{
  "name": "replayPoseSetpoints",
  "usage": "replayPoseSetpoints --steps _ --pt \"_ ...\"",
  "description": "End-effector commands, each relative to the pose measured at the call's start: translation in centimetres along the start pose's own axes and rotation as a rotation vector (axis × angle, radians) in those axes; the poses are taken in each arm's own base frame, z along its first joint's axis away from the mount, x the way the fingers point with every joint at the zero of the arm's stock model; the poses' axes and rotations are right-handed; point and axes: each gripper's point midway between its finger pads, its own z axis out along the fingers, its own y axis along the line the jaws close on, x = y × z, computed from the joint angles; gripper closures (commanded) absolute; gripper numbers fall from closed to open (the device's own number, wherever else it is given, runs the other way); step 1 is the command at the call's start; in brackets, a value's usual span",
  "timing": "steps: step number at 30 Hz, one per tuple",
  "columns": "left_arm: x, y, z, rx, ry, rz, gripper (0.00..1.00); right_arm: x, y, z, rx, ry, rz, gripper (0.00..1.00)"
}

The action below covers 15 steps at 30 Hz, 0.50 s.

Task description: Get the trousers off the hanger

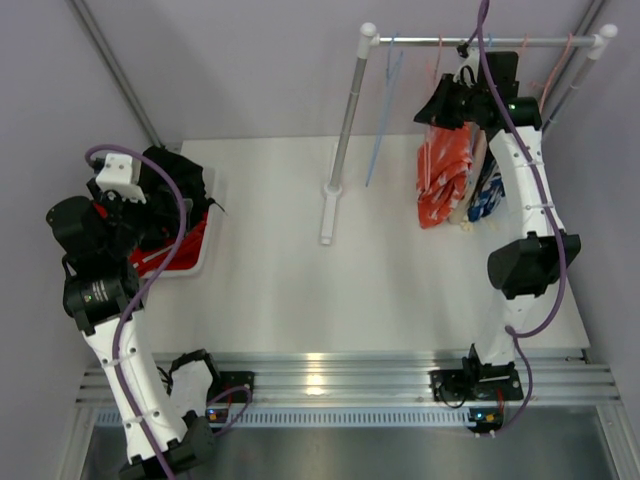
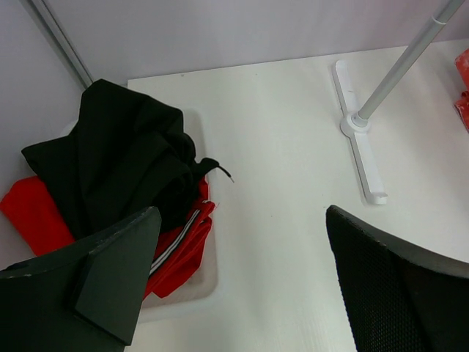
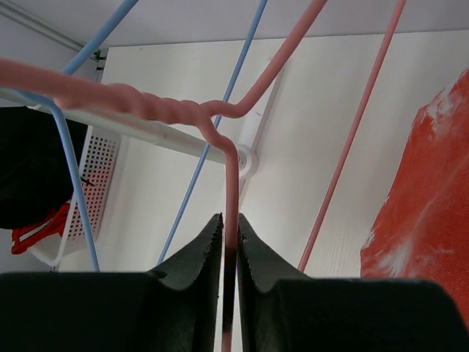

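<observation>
The black trousers [image 1: 170, 172] [image 2: 124, 158] lie heaped on the red trousers [image 1: 188, 248] [image 2: 37, 216] in a white basket [image 1: 207, 250] [image 2: 199, 282] at the table's left. My left gripper [image 2: 242, 214] hovers just right of the basket, open and holding nothing. Up at the rail [image 1: 480, 42], my right gripper [image 1: 462, 82] [image 3: 230, 220] has its jaws closed on one shoulder wire of a pink hanger [image 3: 231, 172], just below the twisted hook. No trousers hang on that hanger in these views.
An orange-and-white garment [image 1: 445, 175] [image 3: 432, 205] and a blue-and-white one [image 1: 490, 190] hang under the rail by my right arm. A bare blue hanger [image 1: 380, 130] [image 3: 196, 183] hangs further left. The rack's pole [image 1: 345, 130] [image 2: 396, 73] rises from a white foot [image 2: 359, 158] mid-table.
</observation>
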Motion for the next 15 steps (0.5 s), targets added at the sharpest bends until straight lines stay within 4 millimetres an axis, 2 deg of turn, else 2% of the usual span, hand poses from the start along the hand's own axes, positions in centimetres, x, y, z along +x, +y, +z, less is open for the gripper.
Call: replayPoseSetpoints --steps 1,3,4,5,6,8,9,10,11,13,15 --pt "-0.2 -0.1 -0.2 -0.001 -0.01 0.009 0.01 -2.3 1.1 -1.5 -0.037 -0.085 -0.047 0.87" --pt "-0.1 0.0 -0.1 -0.002 -0.008 0.01 0.01 -2.0 1.3 -1.8 -0.046 -0.083 -0.044 0.86" --pt "-0.1 0.0 -0.1 -0.002 -0.007 0.009 0.01 -2.1 1.7 -2.5 -0.05 -0.093 -0.046 0.82" --pt "-0.1 0.0 -0.1 -0.001 -0.009 0.01 0.01 -1.7 1.7 -2.5 -0.054 -0.086 -0.043 0.76" --pt "-0.1 0.0 -0.1 -0.001 -0.009 0.008 0.01 -1.7 1.8 -2.8 -0.057 -0.09 -0.043 0.64" --pt "-0.2 0.0 -0.1 -0.001 -0.014 0.013 0.01 -1.8 2.7 -4.1 -0.077 -0.111 -0.055 0.53" --pt "-0.2 0.0 -0.1 -0.002 -0.015 0.017 0.01 -1.3 2.7 -4.1 -0.079 -0.1 -0.051 0.42" --pt "-0.2 0.0 -0.1 0.001 -0.017 0.021 0.01 -1.6 3.3 -5.2 -0.086 -0.122 -0.062 0.37" --pt "-0.3 -0.1 -0.1 0.004 -0.017 0.024 0.01 -1.2 3.3 -5.4 -0.086 -0.116 -0.057 0.32" --pt "-0.5 -0.5 0.0 0.032 -0.019 0.031 0.01 -1.3 4.3 -7.1 -0.1 -0.14 -0.072 0.16" --pt "-0.1 -0.7 0.4 0.065 0.01 0.03 0.01 -0.8 4.5 -7.9 -0.101 -0.144 -0.082 0.02"
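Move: At its neck the pink hanger sits between the right hand's fingertips, its middle some 7 cm below them. The rail it hooks over runs about 7 cm farther out and 8 cm higher. Neighbours: the empty blue hanger, roughly 10 cm to the left and 2 cm ahead, and the orange garment, level with the hand fore and aft, about 9 cm to its right and 14 cm lower. For the left hand, the pink hanger lies some 22 cm ahead and 48 cm to the right. Letting go of the pink hanger at the rail, the right hand spreads its barely parted fingers almost fully and draws straight back towards the robot, slowly at first, then faster, about 4.5 cm in all. It dips a good 1 cm as it starts and comes up again to just over its first height, the wrist hardly turning. ##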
